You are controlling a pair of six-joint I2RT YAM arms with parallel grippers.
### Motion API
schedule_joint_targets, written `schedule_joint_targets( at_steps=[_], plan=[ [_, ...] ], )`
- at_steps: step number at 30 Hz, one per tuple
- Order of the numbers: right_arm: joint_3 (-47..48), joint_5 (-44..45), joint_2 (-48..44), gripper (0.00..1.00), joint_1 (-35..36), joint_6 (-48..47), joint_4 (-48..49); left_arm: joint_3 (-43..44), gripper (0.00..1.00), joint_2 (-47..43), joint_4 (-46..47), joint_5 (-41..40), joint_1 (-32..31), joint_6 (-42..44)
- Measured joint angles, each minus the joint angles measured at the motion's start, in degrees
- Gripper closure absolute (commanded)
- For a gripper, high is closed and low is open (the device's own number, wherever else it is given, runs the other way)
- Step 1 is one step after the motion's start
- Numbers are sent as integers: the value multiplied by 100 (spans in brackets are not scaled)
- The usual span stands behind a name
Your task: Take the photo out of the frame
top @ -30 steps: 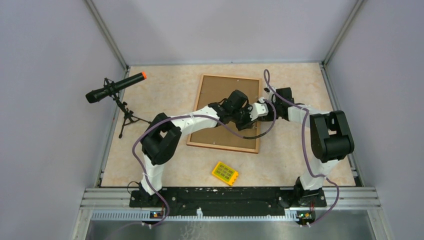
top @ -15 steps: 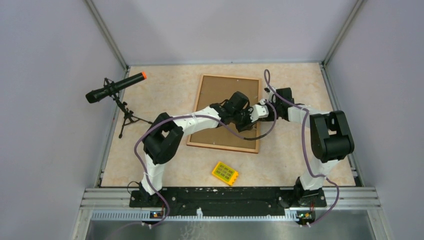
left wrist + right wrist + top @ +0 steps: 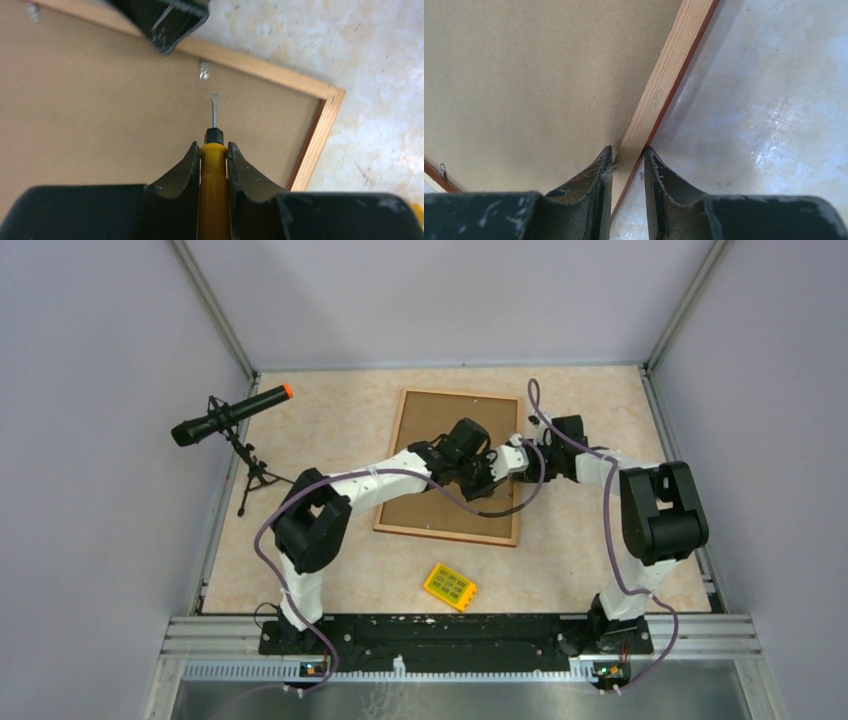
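Observation:
The frame (image 3: 430,420) lies face down mid-table, showing its brown fibreboard back (image 3: 100,100) and light wood rim (image 3: 669,65). The photo is hidden beneath the back. My left gripper (image 3: 214,150) is shut on a yellow-handled screwdriver (image 3: 214,175), hovering over the back's right part (image 3: 487,472). The blade tip (image 3: 214,107) points at a metal tab (image 3: 204,70) by the rim, a little short of it. My right gripper (image 3: 628,152) straddles the frame's right rim (image 3: 512,455), jaws closed on the wood, one finger on the back side, one on the table side.
A small yellow block (image 3: 450,586) lies near the front, below the frame. A black microphone on a tripod (image 3: 230,415) stands at the left. Other metal tabs (image 3: 33,11) (image 3: 442,170) sit along the rim. Grey walls enclose the table.
The left arm has drawn the screwdriver slightly left and back across the frame's back. The right gripper has narrowed onto the rim and held there.

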Motion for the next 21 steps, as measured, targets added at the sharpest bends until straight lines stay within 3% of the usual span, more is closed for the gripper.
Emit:
schedule_joint_targets(
  at_steps=[13,21],
  plan=[
    [267,232,31,89,33,-356,-444,-826,100,-1558,-1351,-568,1003,841],
    [275,131,52,92,33,-551,-457,-431,100,-970,-1272,50,638,691]
  ],
)
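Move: The nearer clip on the frame's right side lies about 7 cm to the left hand's right, 2 cm ahead and 8 cm below; the screwdriver tip it holds is just short of that clip. The frame's near right corner is some 9 cm back, 6 cm right and 8 cm down, the yellow calculator about 20 cm back, 8 cm left and 9 cm down. From the right hand, gripping the side bar, the clip is roughly 3 cm back, 2 cm left and 1 cm lower. The right fingers keep their pinch on the frame's right bar, with only a slight shift and tilt, while the left hand, still gripping the screwdriver, pulls its tip away from the clip. It sweeps left over the backing board some 12 cm, rising about 3.5 cm, then turns back right about 4.5 cm and sinks a little. ##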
